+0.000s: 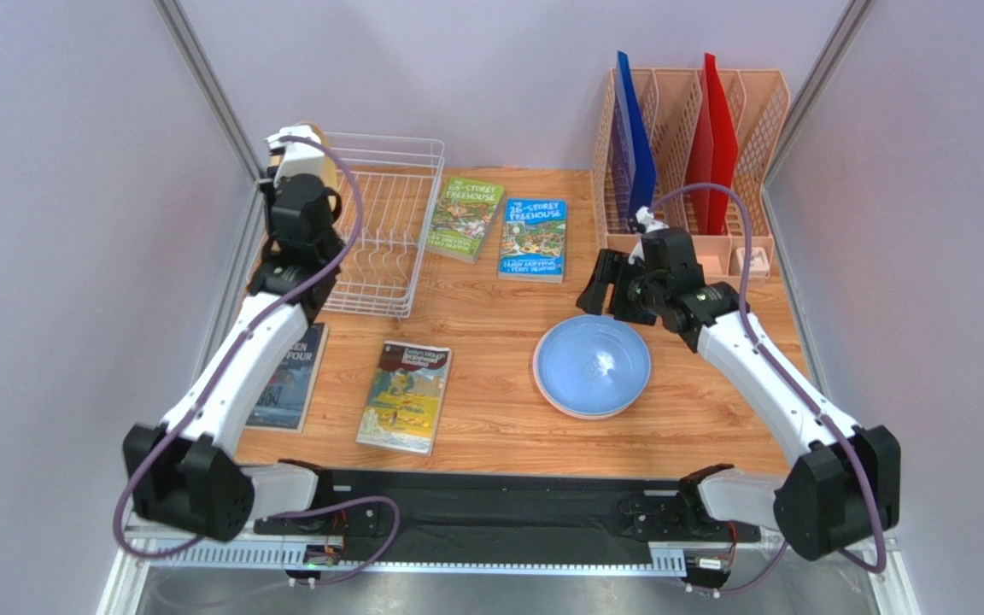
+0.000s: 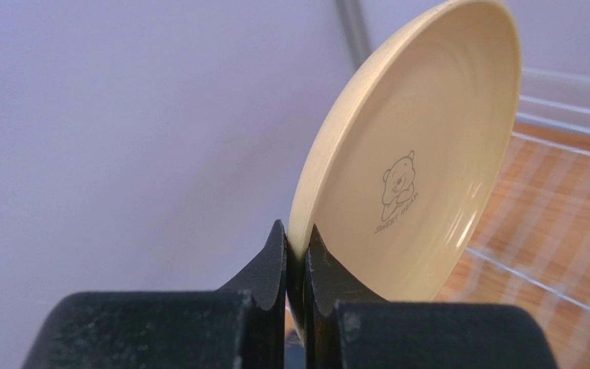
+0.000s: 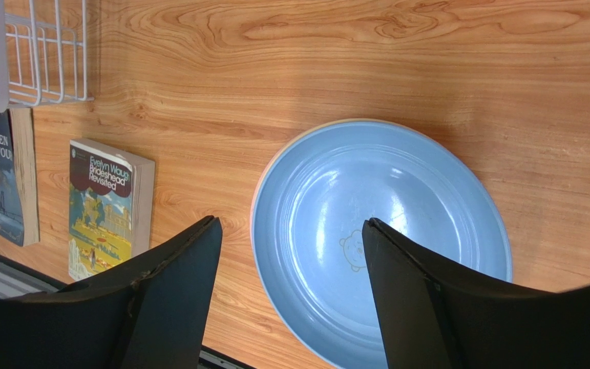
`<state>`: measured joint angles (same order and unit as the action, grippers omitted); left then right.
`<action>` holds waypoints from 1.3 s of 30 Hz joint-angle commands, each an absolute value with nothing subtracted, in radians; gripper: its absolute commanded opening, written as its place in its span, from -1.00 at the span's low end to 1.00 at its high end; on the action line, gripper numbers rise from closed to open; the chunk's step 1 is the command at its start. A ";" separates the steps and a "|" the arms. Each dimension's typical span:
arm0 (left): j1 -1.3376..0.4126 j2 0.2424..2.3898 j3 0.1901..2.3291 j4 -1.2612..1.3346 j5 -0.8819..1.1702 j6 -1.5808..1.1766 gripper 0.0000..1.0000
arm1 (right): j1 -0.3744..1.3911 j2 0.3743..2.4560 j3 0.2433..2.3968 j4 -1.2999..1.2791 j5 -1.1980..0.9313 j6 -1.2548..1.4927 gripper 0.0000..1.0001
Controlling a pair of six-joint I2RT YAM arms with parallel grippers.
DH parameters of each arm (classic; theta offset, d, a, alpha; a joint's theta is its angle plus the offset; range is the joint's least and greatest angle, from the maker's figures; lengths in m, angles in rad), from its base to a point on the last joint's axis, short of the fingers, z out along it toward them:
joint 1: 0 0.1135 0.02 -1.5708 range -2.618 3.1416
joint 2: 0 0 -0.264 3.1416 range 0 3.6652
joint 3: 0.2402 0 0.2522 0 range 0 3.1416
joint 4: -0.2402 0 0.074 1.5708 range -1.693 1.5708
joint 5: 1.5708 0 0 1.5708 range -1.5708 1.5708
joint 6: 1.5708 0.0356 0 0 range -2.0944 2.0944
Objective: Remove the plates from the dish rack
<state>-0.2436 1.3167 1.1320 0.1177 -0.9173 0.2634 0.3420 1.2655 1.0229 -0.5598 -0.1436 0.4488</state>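
Observation:
My left gripper (image 2: 296,231) is shut on the lower rim of a cream-tan plate (image 2: 413,154) with a small bear mark, holding it upright on edge. In the top view this gripper (image 1: 287,154) and plate (image 1: 310,133) sit over the far left corner of the white wire dish rack (image 1: 382,224), which shows no other plates. A light blue plate (image 1: 592,365) lies flat on the table at the right, with a thin pinkish rim under its edge. My right gripper (image 3: 290,221) hangs open above the blue plate (image 3: 398,200), holding nothing.
Two green and blue books (image 1: 465,218) (image 1: 534,238) lie beyond the middle, and two more (image 1: 405,395) (image 1: 289,378) near the front left. A peach slotted organiser (image 1: 696,141) with blue and red folders stands at the back right. Grey walls close in on both sides.

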 commanded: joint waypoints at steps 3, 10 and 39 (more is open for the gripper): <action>-0.245 1.077 1.085 -0.362 -0.232 -0.216 -1.00 | 0.360 1.085 0.913 -0.523 -0.189 0.460 0.47; -0.245 0.983 0.781 -0.098 0.386 -0.572 -1.00 | 0.405 0.910 0.744 -0.322 -0.279 0.529 0.50; -0.322 0.710 0.469 -0.094 0.264 -0.701 -1.00 | 0.709 0.842 0.655 -0.275 0.022 0.588 0.50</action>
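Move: The left hand still grips the last yellow plate above the dish rack, whose middle is some 10 cm ahead, 11 cm to its right and 27 cm below. From that hand, the blue plate on the stack is about 12 cm back, 48 cm right and 31 cm down; the Brideshead book is 19 cm back and 19 cm right, similarly low. The open right hand has the yellow plate roughly 46 cm left, 16 cm ahead and 20 cm higher, and the blue plate 2 cm back, 2 cm left, 14 cm below. Sweeping right, back and down, the left hand carries the yellow plate out from above the rack towards the right hand, about 21 cm sideways; it dips low, rises some 5 cm, then eases down. It keeps its pinch on the rim while rolling left side down and turning clockwise. The right hand draws back about 9 cm, then left about 7 towards the plate, fingers open. ##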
